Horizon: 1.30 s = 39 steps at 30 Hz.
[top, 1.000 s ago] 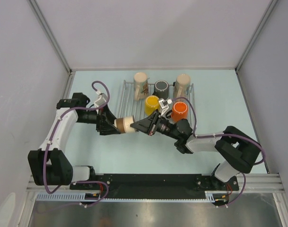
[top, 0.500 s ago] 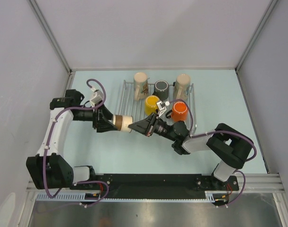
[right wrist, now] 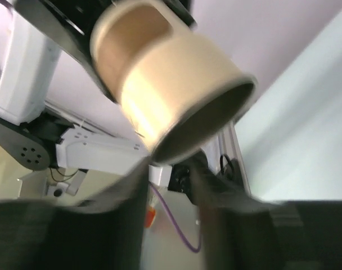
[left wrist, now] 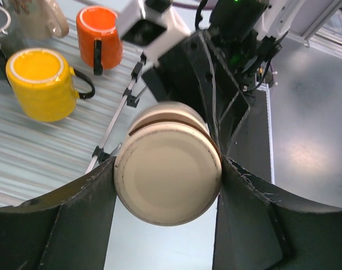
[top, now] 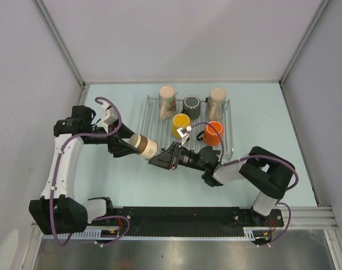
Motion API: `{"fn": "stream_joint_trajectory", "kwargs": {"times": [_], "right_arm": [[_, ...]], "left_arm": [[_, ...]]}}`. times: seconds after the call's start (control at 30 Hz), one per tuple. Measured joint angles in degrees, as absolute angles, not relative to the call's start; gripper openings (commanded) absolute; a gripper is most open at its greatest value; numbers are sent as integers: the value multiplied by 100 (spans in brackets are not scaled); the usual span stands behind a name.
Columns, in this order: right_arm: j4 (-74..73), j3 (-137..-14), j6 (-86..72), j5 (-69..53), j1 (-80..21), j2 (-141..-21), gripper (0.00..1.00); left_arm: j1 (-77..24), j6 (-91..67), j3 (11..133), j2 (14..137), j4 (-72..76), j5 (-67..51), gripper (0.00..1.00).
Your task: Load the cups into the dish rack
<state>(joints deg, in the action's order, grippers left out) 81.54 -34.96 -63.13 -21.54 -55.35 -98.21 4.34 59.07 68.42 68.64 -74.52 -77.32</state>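
Note:
A cream cup with a brown band (top: pixel 143 145) hangs above the table left of the dish rack (top: pixel 151 115), lying on its side. My left gripper (top: pixel 136 143) is shut on its base end (left wrist: pixel 168 174). My right gripper (top: pixel 157 160) faces the cup's mouth (right wrist: pixel 207 121); its jaws are open and blurred, with nothing between them. On the rack stand a patterned cream cup (top: pixel 167 101), a dark cup (top: pixel 192 104), a plain cream cup (top: pixel 216 101), a yellow cup (top: pixel 181 124) and an orange cup (top: pixel 213 133). The left wrist view shows the yellow cup (left wrist: pixel 39 81) and the orange cup (left wrist: pixel 100 36).
The rack sits at the back of the pale blue table (top: pixel 103 180), close to the white back wall. The right arm's forearm (top: pixel 233 169) stretches along the rack's near edge. Purple cables loop over both wrists.
My right gripper's jaws have parted, and it has dropped toward the near edge. The left arm has drawn the cup slightly left and tilted it.

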Motion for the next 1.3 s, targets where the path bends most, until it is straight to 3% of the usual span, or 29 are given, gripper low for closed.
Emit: {"fn": "stream_joint_trajectory", "kwargs": {"times": [0.03, 0.23, 0.37, 0.63, 0.77, 0.83, 1.0, 1.3], "right_arm": [[8025, -3479, -6309, -2215, -5575, -9819, 60], [6993, -3100, -6023, -2390, -5522, -9236, 75], [6215, -3089, -5688, -2388, -5450, -8462, 76], [3000, -3817, -4449, -1835, -5507, -5848, 76], [1922, -4209, -3977, -1433, -5518, -4950, 75], [1575, -4237, -3837, -1297, -5522, -4727, 75], [941, -4206, -3662, -1090, -5566, -4563, 76], [-84, -4182, -3393, -825, -5577, -4160, 75]], "left_arm": [[438, 5913, 6842, 6831, -7441, -7832, 0], [604, 5981, 6834, 6534, -7422, -8090, 0], [631, 6112, 6825, 6438, -7422, -8167, 0], [635, 5640, 6796, 7050, -6858, -8160, 0], [222, 3326, 5765, 6816, -3968, -6556, 0], [-290, 2574, 5308, 6567, -3284, -5695, 0], [-1179, 1559, 5511, 6547, -2196, -4058, 1], [-2182, 1319, 6025, 7081, -1446, -1533, 0]]}}
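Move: Some 19 cm ahead of the left hand, 9 cm to its right and 19 cm below lies the free front-left spot in the dish rack, for the cream-and-brown cup it holds. From that spot the yellow cup stands about 11 cm to the right, and the tall cream mug about 12 cm farther out and 5 cm right. From the right hand, the spot is roughly 22 cm ahead, 4 cm left and 15 cm below. Keeping its grip on the cream-and-brown cup, the left hand lifts a little, then swings forward about 15 cm over the rack's left end, dipping on the way and ending slightly lower and rightward. It turns counter-clockwise some 35 degrees, fingers tipping farther down. The right hand finishes opening, dips briefly, then withdraws from the cup's mouth, 13 cm right and up. ##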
